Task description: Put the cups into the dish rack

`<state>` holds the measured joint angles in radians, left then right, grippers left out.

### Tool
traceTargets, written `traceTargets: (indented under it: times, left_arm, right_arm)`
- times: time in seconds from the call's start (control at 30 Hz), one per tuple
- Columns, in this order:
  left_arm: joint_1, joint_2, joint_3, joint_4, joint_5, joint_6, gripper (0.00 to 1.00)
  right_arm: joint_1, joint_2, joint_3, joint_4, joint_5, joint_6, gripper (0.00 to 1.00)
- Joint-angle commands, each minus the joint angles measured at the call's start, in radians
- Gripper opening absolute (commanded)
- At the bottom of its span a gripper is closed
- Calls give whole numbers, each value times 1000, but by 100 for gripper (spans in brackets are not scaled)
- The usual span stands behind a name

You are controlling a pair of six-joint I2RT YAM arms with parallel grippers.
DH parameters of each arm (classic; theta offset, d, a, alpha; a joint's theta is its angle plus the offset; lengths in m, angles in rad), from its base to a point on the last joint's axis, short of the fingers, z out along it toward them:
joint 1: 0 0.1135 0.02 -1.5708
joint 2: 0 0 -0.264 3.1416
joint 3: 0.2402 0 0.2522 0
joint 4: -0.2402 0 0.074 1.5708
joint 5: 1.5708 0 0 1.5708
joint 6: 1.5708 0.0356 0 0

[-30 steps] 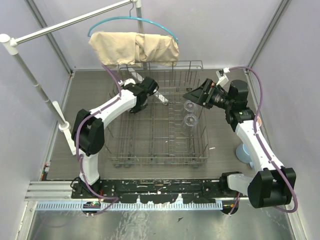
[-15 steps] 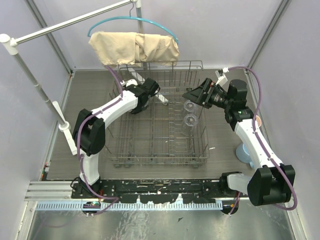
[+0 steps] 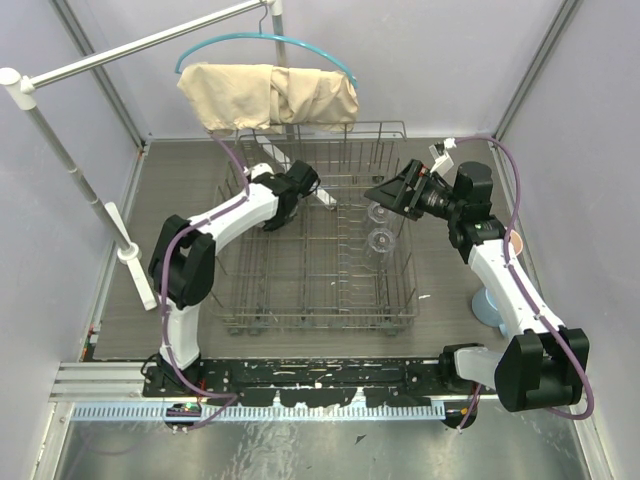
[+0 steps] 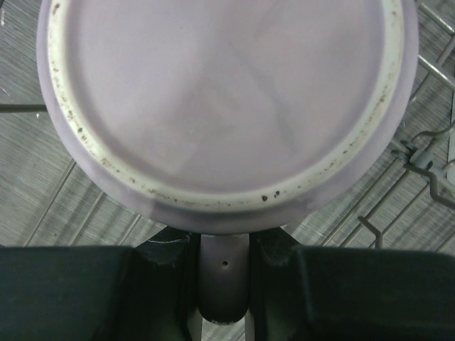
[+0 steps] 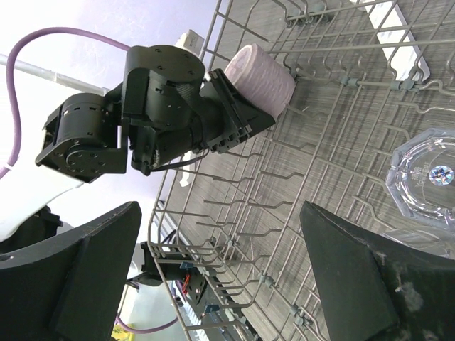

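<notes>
My left gripper (image 3: 301, 184) is shut on the handle (image 4: 224, 273) of the mauve-pink mug (image 4: 227, 99), whose base faces the wrist camera. In the right wrist view that mug (image 5: 259, 77) hangs among the tines in the back left part of the dish rack (image 3: 312, 322). Two clear glass tumblers (image 3: 378, 211) (image 3: 380, 242) stand in the rack's right side; one tumbler (image 5: 426, 177) also shows in the right wrist view. My right gripper (image 3: 386, 190) hovers open just above them, nothing between its fingers (image 5: 85, 277). A light blue mug (image 3: 486, 305) and a peach-orange mug (image 3: 517, 243) sit on the table right of the rack.
A beige cloth (image 3: 268, 95) on a teal hanger hangs over the rack's back edge. A white rod stand (image 3: 62, 150) rises at the left. A white piece (image 3: 323, 198) lies in the rack near the left gripper. Walls enclose the table.
My left gripper has shifted slightly down with the pink mug. The right arm has come down a little.
</notes>
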<state>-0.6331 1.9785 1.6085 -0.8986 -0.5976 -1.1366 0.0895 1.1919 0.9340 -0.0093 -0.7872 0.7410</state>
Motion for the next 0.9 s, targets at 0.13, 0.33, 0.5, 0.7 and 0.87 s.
traceTargets:
  times: [0.13,0.33,0.5,0.7,0.87]
  left_arm:
    - [3,82,84,-63,-62,-50,0]
    - [2,92,73,-81,-44,-63,0]
    - [1,67,24,-62,-45,-78,22]
    - [1,37,-19,-24,-45,-77,54]
    - [-7,24,-10,-14,-53,-56,62]
  right_arm:
    - [-4,-9,12,52,-18,4,100]
    - [-4,4,19,49,-19,2,100]
    - [-4,15,34,46,-21,3,100]
    - [-4,12,26,46,-20,4,100]
    - [-5,14,30,45,-21,6,100]
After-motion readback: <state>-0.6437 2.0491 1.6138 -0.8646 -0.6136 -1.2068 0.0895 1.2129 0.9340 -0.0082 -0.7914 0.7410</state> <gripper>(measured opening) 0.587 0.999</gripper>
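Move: The left hand pinches the handle of the upturned pink mug. Its place in the rack's far left corner is about 4 cm ahead of this hand, 4 cm to its left and 5 cm lower. The white bar lies some 10 cm ahead, 5 cm right and 8 cm down; the two glasses stand about 22 cm right, one 2 cm back, the other 7 cm. From the right hand the mug's place is roughly 10 cm ahead, 28 cm left and 24 cm below. Forward and down by about 1 cm each, the left hand eases the mug by its handle into the rack's far left corner. After a short hold its fingers open to about twice their gap and unclamp the handle, while the hand sinks another 1.5 cm and shifts slightly right, the handle still between the fingertips. ##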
